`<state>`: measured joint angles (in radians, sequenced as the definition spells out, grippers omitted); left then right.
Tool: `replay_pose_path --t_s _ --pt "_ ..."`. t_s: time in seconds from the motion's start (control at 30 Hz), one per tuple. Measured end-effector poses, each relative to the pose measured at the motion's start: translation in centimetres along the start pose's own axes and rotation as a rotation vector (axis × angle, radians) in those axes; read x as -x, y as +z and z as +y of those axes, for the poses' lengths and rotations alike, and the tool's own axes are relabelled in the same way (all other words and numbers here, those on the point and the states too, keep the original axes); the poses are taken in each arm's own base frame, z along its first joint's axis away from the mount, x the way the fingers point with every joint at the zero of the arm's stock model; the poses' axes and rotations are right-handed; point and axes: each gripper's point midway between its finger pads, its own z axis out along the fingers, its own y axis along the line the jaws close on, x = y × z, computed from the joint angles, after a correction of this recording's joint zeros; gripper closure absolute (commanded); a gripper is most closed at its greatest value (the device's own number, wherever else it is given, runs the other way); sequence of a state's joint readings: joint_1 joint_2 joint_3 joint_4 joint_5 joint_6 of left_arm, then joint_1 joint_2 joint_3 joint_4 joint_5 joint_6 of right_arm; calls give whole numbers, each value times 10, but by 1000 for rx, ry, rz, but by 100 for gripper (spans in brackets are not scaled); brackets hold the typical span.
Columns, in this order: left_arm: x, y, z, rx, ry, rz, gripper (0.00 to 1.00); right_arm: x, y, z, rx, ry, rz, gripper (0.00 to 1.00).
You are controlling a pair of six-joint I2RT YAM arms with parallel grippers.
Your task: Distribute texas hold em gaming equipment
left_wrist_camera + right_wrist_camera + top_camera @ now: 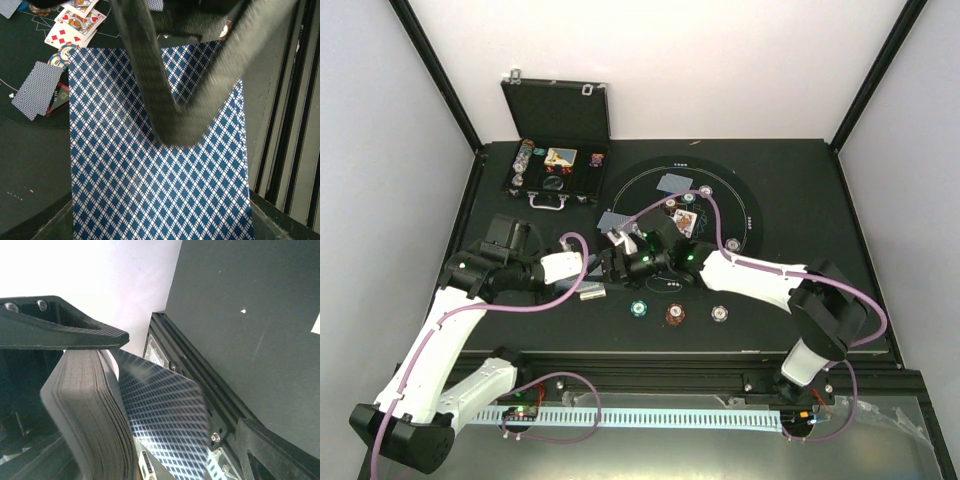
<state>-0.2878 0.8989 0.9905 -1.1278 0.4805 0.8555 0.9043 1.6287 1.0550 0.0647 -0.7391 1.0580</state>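
My left gripper (pixel 598 268) is shut on a deck of blue-backed cards (pixel 150 190), which fills the left wrist view. My right gripper (pixel 623 248) meets it from the right, its dark fingers (pixel 150 75) lying blurred across the top card. In the right wrist view the deck's edge (pixel 85 410) is at the left and one blue-backed card (pixel 165 415) bends away from it, between my right fingers, which stand apart. Teal (pixel 639 308), red-brown (pixel 675 314) and white (pixel 720 313) chips lie in front. Face-up cards (pixel 685 220) and blue-backed cards (pixel 672 182) lie on the mat.
The round black mat with a white outline (pixel 745 200) covers the table's middle. The open black hinged case (pixel 555 150) with chips stands at the back left. A small pale piece (pixel 590 293) lies under the left wrist. The frame rail (pixel 200 380) runs along the near edge.
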Motion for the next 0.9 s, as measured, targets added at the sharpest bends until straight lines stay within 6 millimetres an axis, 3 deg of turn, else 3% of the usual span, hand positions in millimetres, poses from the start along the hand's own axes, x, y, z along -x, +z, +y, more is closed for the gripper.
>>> replay_pose_path --t_s 0.17,0.4,0.47,0.53,0.6,0.63,0.77,0.9 --pt "0 0 -1 -2 -5 -1 98 -6 18 6 32 0 25 28" --pt "0 3 1 7 -6 -13 98 1 21 21 135 35 9 66" --pt "-2 5 1 7 -8 -13 87 1 20 26 157 39 10 78" --pt "-2 6 1 7 -11 -15 64 1 20 25 160 44 9 86" --pt "-4 8 1 5 -14 -12 34 -1 20 25 169 50 13 92" --pt "-4 9 1 4 -15 -10 27 -1 20 25 173 54 13 95" --pt "-5 10 2 10 -16 -7 11 -3 20 26 186 53 17 99" --pt "-5 11 3 16 -10 -12 1 -5 20 22 180 62 21 99"
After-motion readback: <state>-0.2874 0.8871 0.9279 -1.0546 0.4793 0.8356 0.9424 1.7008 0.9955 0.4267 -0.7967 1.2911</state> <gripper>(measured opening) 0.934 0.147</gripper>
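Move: My left hand still holds the deck by its long edges, its middle some 3 cm to that hand's right and barely below it. From my right hand the deck lies about 3 cm left, 1 cm back and 1 cm up, with one card standing off its face. On the table roughly 17 cm below my right hand, the face-down cards are 13 cm ahead and 1 cm right, the pale pack 4 cm back and 5 cm left, the green chips 9 cm back and 8 cm right. I take the deck over into my right hand: it slides about 2.5 cm left, then rises a little and draws slightly back, its fingertips tilting up some 10 degrees, while its wide fingers close and pinch the deck across its faces. My left hand eases down about 1 cm and, once that grip is set, opens to let go of the deck's edges. ##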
